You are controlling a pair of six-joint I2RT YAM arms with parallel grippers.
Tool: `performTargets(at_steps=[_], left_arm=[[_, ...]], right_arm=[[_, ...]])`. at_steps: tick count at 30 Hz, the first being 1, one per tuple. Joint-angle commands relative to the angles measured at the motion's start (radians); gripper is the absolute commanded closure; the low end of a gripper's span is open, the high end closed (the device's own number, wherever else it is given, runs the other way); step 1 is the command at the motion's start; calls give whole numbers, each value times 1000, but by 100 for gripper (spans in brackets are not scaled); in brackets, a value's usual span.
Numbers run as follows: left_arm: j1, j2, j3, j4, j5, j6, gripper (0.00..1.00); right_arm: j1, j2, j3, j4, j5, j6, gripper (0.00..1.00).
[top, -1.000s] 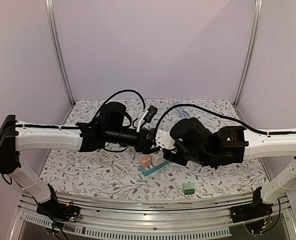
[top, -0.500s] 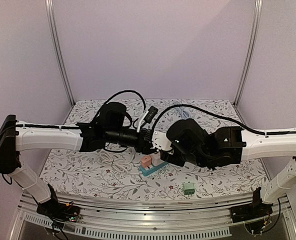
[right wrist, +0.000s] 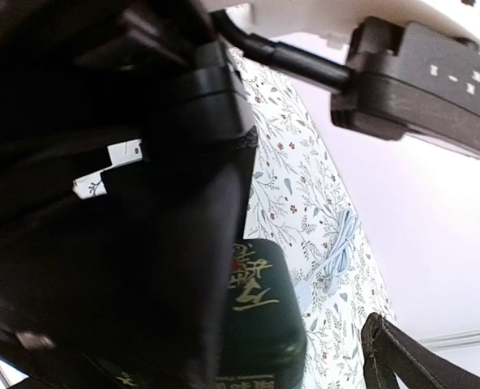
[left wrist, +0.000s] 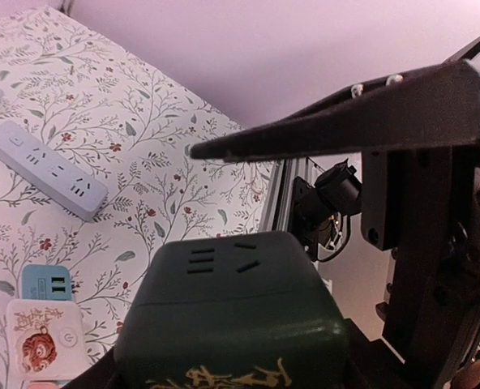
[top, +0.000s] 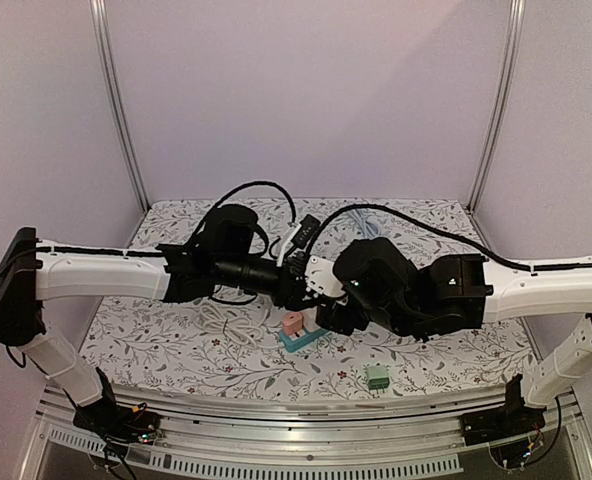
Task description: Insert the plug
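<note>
The plug (left wrist: pixel 232 324) is a dark green cube with gold characters and slots on its front face. It sits between the jaws of my left gripper (top: pixel 298 275), which is shut on it above the middle of the table. It shows again in the right wrist view as the plug (right wrist: pixel 260 324). My right gripper (top: pixel 326 298) stands open around the plug. One long dark finger (left wrist: pixel 345 113) stands clear above the plug. The other finger (right wrist: pixel 394 356) is off to its side. Below lies a teal socket block (top: pixel 298 340) with a pink cube (top: pixel 293 322) on it.
A white power strip (left wrist: pixel 49 170) lies on the flowered cloth, with a coiled white cable (right wrist: pixel 333 259) near it. A white cube with a tiger picture (left wrist: pixel 45 344) sits on the teal block. A small green cube (top: pixel 378 377) lies near the front edge. Both arms crowd the centre.
My right gripper's jaws have opened wide and the right arm has shifted a little left, now covering the white cube on the teal block. The left arm holds almost still.
</note>
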Motion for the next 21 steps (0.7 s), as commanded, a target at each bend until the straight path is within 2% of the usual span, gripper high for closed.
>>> performTargets(at_steps=[1,5,8,11,12,17,20,21], left_arm=[[23,13,39,-30,32,56,100],[79,13,61,-70,55,111,100],[115,25,105,-121,82,174,100],[145,49,157,-176,114,251,100],[152,57,175,-218,126,280,100],[162,69,250,-313,169,500,98],[160,68,269,-383,205,702,100],[160,68,274,-409,221,815,100]], right_arm=[[-27,-97,-55,26,-32,80,1],[-119,-244,-118,6,-197,194,1],[-183,-332,-160,0,-211,265,1],[-316,-373,-183,-10,-307,426,1],[-366,-369,-191,-9,-361,492,1],[-513,-291,-195,-1,-427,653,1],[-553,-192,-174,18,-526,688,1],[-558,-154,-161,29,-549,685,1]])
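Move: My left hand already holds the dark green plug block; its destination, the teal strip, lies about 10 cm ahead, 3 cm to its left and 20 cm below. On that strip the white block sits some 11 cm ahead and 2 cm left of my left hand, the pink one 9 ahead and 8 left. From my right hand, already open at the green block, the teal strip is about 9 cm ahead, the grey strip 26 ahead and 17 right, both roughly 21 below. I pull my wide-open right hand off the dark green block, some 13 cm right and 9 cm forward, arching up about 5 cm and back down towards the grey strip, its wrist rolling left side up and swinging clockwise. My left hand keeps its pinch, carries the block about 5 cm forward and slightly up and left, high above the table, and late on rolls some 20 degrees, forward side rising. ##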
